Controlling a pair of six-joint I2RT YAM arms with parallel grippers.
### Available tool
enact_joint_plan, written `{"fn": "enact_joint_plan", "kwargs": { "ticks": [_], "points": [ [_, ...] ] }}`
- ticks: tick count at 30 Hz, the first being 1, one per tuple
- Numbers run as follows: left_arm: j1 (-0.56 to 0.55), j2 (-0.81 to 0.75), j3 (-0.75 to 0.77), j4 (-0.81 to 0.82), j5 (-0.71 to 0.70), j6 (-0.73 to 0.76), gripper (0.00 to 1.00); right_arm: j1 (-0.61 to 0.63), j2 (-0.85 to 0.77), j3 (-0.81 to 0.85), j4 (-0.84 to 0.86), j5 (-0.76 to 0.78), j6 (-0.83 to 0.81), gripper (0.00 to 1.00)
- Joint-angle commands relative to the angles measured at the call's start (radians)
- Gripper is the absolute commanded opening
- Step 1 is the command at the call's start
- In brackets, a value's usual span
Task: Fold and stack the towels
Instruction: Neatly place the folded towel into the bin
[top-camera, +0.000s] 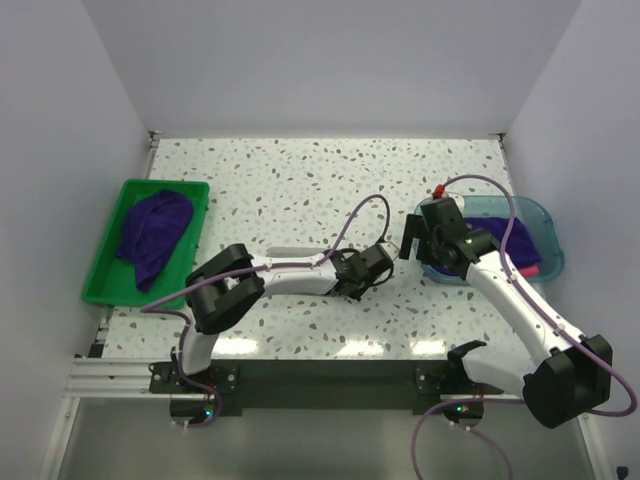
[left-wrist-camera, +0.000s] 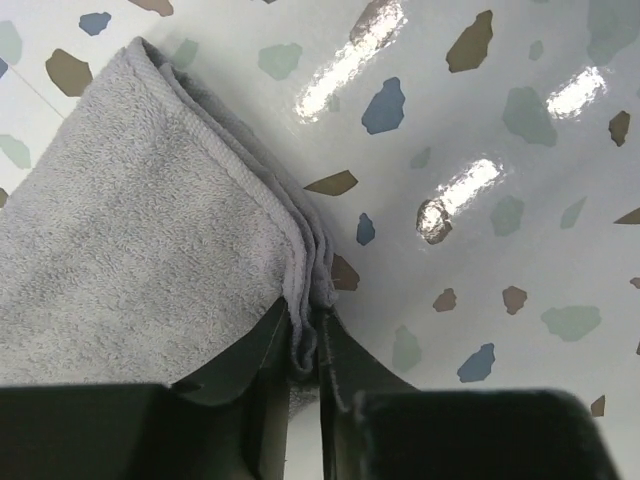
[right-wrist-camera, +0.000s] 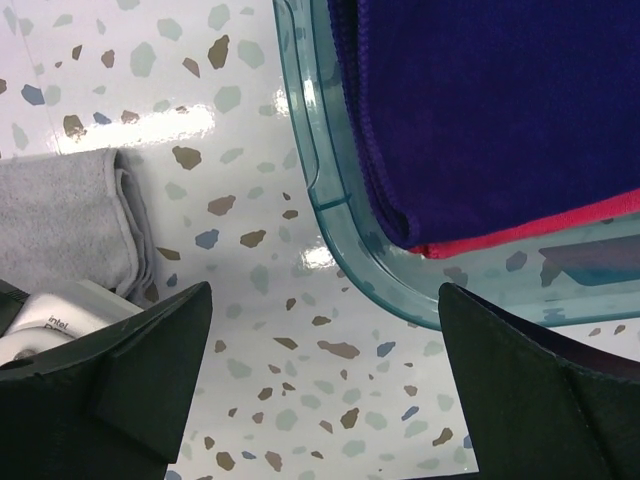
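A folded pale grey towel (left-wrist-camera: 130, 220) lies on the speckled table. My left gripper (left-wrist-camera: 305, 335) is shut on its layered corner, the edges bunched between the jaws. In the top view the left gripper (top-camera: 372, 265) sits mid-table and covers most of that towel. The right wrist view shows the grey towel (right-wrist-camera: 60, 210) at its left. My right gripper (right-wrist-camera: 325, 290) hangs open over bare table beside the teal tray (right-wrist-camera: 330, 190), holding nothing. In the tray a folded dark purple towel (right-wrist-camera: 480, 100) rests on a hot pink towel (right-wrist-camera: 530, 232).
A green bin (top-camera: 105, 270) at the left edge holds a crumpled dark purple towel (top-camera: 155, 235). The teal tray (top-camera: 548, 240) stands at the right edge, close to the right gripper (top-camera: 415, 245). White walls close in the table on three sides.
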Motion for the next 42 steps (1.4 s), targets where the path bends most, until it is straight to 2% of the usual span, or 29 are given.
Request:
{"fn": "enact_joint_plan", "kwargs": {
  "ticks": [1,2,3,6,12,19,26,31,35,42],
  "points": [
    [-0.008,0.046,-0.022,-0.011,-0.05,-0.031,0.16,-0.003,-0.014,0.002,0.026,-0.012,0.028,0.99],
    [-0.008,0.04,-0.027,-0.008,-0.058,-0.034,0.05,-0.005,-0.012,0.003,0.029,-0.024,0.03,0.99],
    [-0.006,0.029,-0.033,0.004,-0.069,-0.038,0.0,-0.003,-0.011,0.008,0.03,-0.032,0.032,0.99],
    [0.009,-0.046,-0.08,0.056,-0.072,-0.051,0.0,-0.003,0.002,0.029,0.044,-0.078,0.047,0.98],
    [0.083,-0.203,-0.202,0.17,0.042,-0.077,0.0,-0.003,0.086,0.12,0.038,-0.234,0.091,0.98],
    [0.144,-0.304,-0.301,0.248,0.12,-0.112,0.0,-0.003,0.199,0.137,0.206,-0.431,0.27,0.98],
    [0.16,-0.359,-0.347,0.277,0.123,-0.14,0.0,-0.003,0.279,0.095,0.349,-0.455,0.401,0.97],
    [0.164,-0.37,-0.357,0.288,0.131,-0.158,0.0,0.001,0.33,-0.021,0.523,-0.515,0.505,0.96],
    [0.164,-0.365,-0.352,0.291,0.132,-0.17,0.0,0.015,0.38,-0.089,0.602,-0.532,0.542,0.95],
    [0.164,-0.318,-0.308,0.283,0.137,-0.17,0.0,0.078,0.457,-0.104,0.69,-0.538,0.588,0.95]
  ]
}}
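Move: The grey folded towel's middle lies about 10 cm left of the left hand and 4 cm ahead, barely below it; the fingers already straddle its right edge near the front corner. From the right hand, the towel's middle is some 30 cm left, level fore-and-aft, 12 cm down. The blue bin lies about 14 cm right of that hand, 8 cm ahead and 11 cm lower, with the purple towel inside roughly 13 cm right, 6 cm ahead. Left pinches and lifts the towel's right edge leftward; open right sweeps about 15 cm left, down towards it. ##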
